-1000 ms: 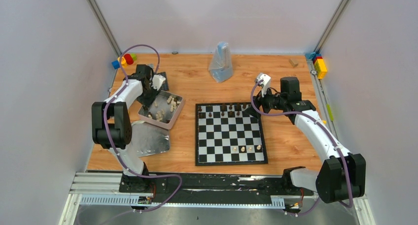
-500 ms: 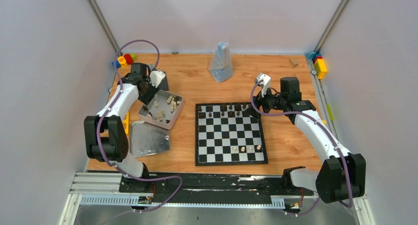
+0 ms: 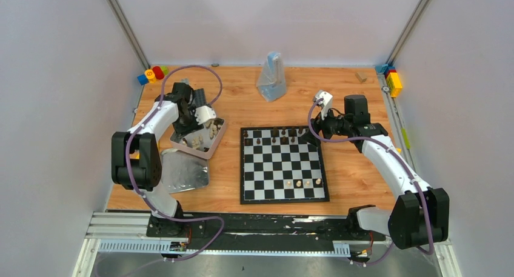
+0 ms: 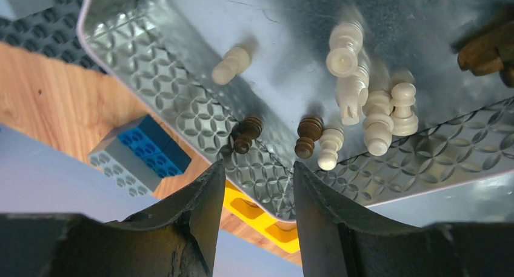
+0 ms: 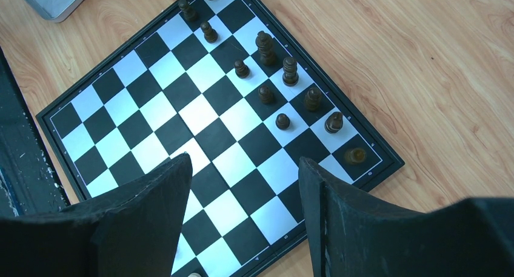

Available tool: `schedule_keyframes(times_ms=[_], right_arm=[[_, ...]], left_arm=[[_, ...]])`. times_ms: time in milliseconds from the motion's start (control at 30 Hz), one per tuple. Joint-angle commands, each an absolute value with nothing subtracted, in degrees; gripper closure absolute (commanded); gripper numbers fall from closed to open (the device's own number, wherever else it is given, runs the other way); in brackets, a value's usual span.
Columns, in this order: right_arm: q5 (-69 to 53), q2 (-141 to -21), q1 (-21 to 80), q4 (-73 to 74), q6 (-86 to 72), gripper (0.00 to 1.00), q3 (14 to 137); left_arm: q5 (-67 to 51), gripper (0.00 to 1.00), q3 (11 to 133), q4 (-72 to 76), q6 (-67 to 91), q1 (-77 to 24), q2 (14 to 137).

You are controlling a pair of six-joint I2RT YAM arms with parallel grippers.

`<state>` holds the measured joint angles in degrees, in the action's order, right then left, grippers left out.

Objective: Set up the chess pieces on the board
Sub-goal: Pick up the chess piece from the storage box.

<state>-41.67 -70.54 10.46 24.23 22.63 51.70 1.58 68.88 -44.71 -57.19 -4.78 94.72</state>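
Observation:
The board (image 3: 283, 195) lies mid-table with several dark chess pieces (image 3: 276, 134) on its far rows and four cream ones (image 3: 299, 183) near the front. More pieces lie loose in the silver tin (image 3: 219, 137). My left gripper (image 3: 188, 130) hangs over the tin's near-left part. In the left wrist view it (image 4: 257, 174) stands open and empty, just short of two dark pawns (image 4: 245, 133) and a cream pawn (image 4: 330, 148). My right gripper (image 3: 314, 133) hovers over the board's far right corner. It (image 5: 245, 168) is open above the board (image 5: 151, 110), dark pieces (image 5: 290, 71) beyond it.
The tin's lid (image 3: 185, 171) lies left of the board. A clear plastic bag (image 3: 271, 77) stands at the back. Toy bricks sit in the back corners (image 3: 153, 74) (image 3: 393, 80). A blue brick (image 4: 142, 156) and a yellow brick (image 4: 260, 213) lie beside the tin.
My left arm has swung from the tin's far-left edge to over the tin, its wrist turned. The right arm and the board's pieces have not moved.

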Motion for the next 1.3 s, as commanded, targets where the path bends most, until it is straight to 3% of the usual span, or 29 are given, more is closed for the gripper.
schedule_keyframes(times_ms=[0, 700, 1267], right_arm=[[-43.0, -70.9, 10.8, 24.2, 23.8, 0.34, 53.7], [-42.5, -72.7, 10.8, 24.8, 23.9, 0.34, 54.3], [-42.5, -72.9, 10.9, 25.6, 25.1, 0.34, 54.3]], left_arm=[[1.4, 0.48, 72.4, -49.7, -67.5, -5.3, 98.8], [9.8, 0.55, 76.0, -48.5, -76.0, -6.1, 107.4], [13.7, 0.74, 78.0, -51.6, -76.6, -7.0, 108.3]])
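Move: Beneath the left hand, inside the storage box, the dark pawn by the box's outer-left wall stands about 2 cm ahead, 3 cm to the left and 5 cm down. A second dark pawn is about 1 cm back and 1 cm left of the hand, a lone cream pawn some 4 cm ahead and 2 cm right, and the cluster of cream pieces roughly 3 cm back and 4 cm right. From the right hand the first dark pawn lies about 47 cm left, 2 cm ahead and well below. Sinking about 4.5 cm into the storage box and drifting left, the left hand comes down to the dark pawn, then rises barely a centimetre as it edges some 2 cm forward to it. Meanwhile the wrist turns clockwise by nearly 20 degrees and tips the fingers leftward, and the fingers narrow from half open to under a third, ending astride the pawn's head, not yet shut. ##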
